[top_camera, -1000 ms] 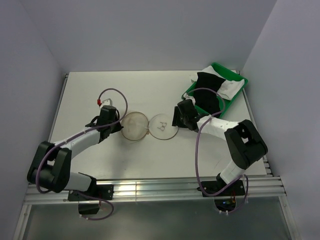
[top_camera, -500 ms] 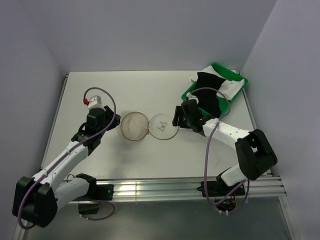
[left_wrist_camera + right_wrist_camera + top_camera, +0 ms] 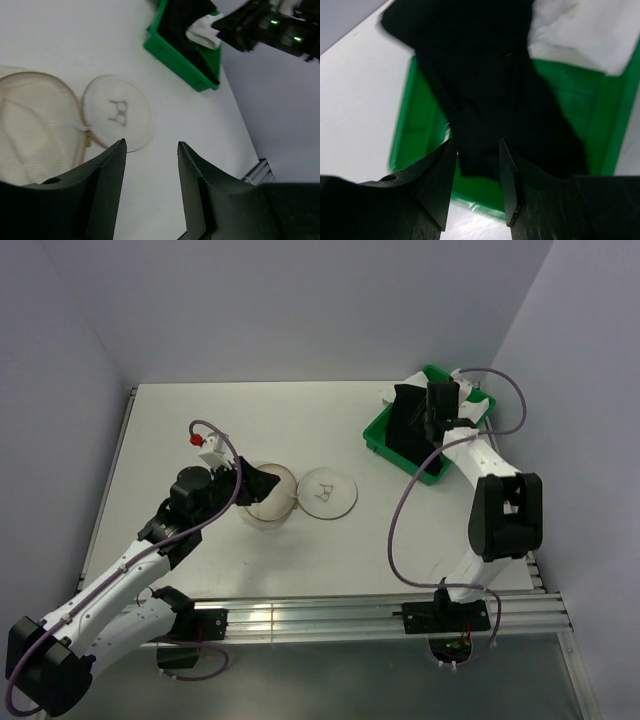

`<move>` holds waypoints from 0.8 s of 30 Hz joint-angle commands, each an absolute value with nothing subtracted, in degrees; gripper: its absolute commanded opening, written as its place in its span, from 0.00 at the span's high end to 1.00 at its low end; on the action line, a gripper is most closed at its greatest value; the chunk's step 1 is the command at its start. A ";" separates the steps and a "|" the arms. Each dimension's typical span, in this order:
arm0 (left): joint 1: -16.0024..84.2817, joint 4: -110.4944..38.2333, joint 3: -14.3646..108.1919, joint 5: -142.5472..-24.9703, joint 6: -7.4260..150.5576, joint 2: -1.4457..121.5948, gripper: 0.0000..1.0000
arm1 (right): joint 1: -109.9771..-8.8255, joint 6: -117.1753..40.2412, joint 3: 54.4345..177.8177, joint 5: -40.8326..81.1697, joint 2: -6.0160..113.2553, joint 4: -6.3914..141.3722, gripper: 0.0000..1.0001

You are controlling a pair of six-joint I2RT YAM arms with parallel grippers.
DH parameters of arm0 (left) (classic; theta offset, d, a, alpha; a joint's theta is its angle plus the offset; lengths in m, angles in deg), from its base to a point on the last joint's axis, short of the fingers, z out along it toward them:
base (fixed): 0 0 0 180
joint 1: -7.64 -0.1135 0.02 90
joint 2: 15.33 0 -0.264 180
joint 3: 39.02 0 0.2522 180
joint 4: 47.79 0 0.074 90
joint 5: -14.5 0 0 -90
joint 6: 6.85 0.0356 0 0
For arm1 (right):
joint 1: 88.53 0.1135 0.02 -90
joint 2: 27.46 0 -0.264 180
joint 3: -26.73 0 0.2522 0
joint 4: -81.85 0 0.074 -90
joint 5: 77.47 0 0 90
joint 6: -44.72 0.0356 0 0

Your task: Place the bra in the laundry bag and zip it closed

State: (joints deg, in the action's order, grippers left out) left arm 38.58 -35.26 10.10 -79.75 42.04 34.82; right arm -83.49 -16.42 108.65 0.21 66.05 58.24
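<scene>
The laundry bag (image 3: 268, 497) lies open in the middle of the table, a white mesh drum with a tan rim, and also shows in the left wrist view as bag (image 3: 35, 125). Its round lid (image 3: 331, 493) is flipped flat to the right, lid (image 3: 118, 113). My left gripper (image 3: 262, 483) hovers over the bag, open and empty, gripper (image 3: 151, 145). The black bra (image 3: 412, 428) lies in the green tray (image 3: 381, 430). My right gripper (image 3: 432, 420) hangs over it, open. The right wrist view shows gripper (image 3: 477, 142) just above the bra (image 3: 485, 85), with nothing clamped.
White cloth (image 3: 462, 416) lies in the far end of the tray, cloth (image 3: 580, 30). The tray (image 3: 417, 130) stands at the table's back right corner near the side wall. Purple cables loop above both arms.
My left gripper has opened and shifted from the bag's left side to over its middle. My right arm has swung from the lid back to the tray, above the bra.
</scene>
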 commanded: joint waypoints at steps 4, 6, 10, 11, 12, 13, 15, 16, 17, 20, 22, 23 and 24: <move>41.74 -45.70 6.22 -87.45 41.05 33.01 0.49 | -92.64 -15.49 125.79 -5.23 79.31 50.62 0.54; 41.74 -46.15 4.99 -87.54 41.22 33.45 0.49 | -93.62 -15.22 130.12 -8.12 84.93 48.41 0.54; 41.74 -46.77 3.57 -87.18 41.57 33.97 0.49 | -95.47 -14.17 136.63 -9.97 90.74 45.06 0.51; 41.83 -47.29 3.49 -87.36 41.57 34.24 0.49 | -95.73 -14.17 136.99 -10.41 91.88 45.06 0.47; 41.83 -47.65 3.31 -87.71 41.66 34.33 0.49 | -95.91 -14.34 137.52 -11.02 92.50 44.62 0.45; 41.74 -47.91 3.13 -88.24 41.57 34.41 0.50 | -95.82 -14.43 138.31 -11.64 93.03 43.57 0.43; 41.83 -48.70 2.70 -88.68 41.31 34.41 0.50 | -95.91 -14.61 138.49 -11.82 93.83 43.30 0.40; 41.83 -48.79 2.52 -88.77 41.31 34.41 0.50 | -95.82 -14.87 138.23 -11.91 94.00 43.30 0.38; 41.83 -48.88 2.43 -88.94 41.31 34.50 0.50 | -95.82 -15.13 138.14 -12.08 94.18 43.47 0.37; 41.83 -48.88 2.34 -88.77 41.31 34.15 0.50 | -95.74 -16.62 139.10 -13.31 95.49 42.95 0.34; 41.74 -48.79 2.26 -88.33 41.40 33.80 0.50 | -95.82 -17.77 141.99 -13.75 98.04 40.32 0.32; 41.74 -48.71 2.25 -87.81 41.40 33.54 0.50 | -95.74 -18.21 142.88 -13.84 98.66 39.53 0.32; 41.83 -48.53 2.34 -87.63 41.40 33.54 0.50 | -95.65 -18.73 143.84 -13.84 99.36 39.09 0.32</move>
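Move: The white bra lies bunched in the right half of the green bin, about 8 cm ahead of the right hand, some 10 cm to its right and roughly 12 cm below. The black cloth lies about 3 cm ahead and 2 cm to the left of this hand, 12 cm down; the green bin's middle is about 3 cm ahead and 2 cm to its right. From the left hand the bra is some 27 cm ahead, 42 cm to the right and 19 cm lower. The empty right hand sweeps about 14 cm to the right off the black cloth, going forward some 6 cm as well, and sinks about 9 cm towards the white bra beside the green bin's right rim, the fingers tipping further down and swinging roughly 20 degrees clockwise while they open from about half to two thirds, close over the bra with no touch to be seen. The open, empty left hand drifts about 4 cm back and to the right, turns slightly clockwise and then waits high by the laundry bag. ##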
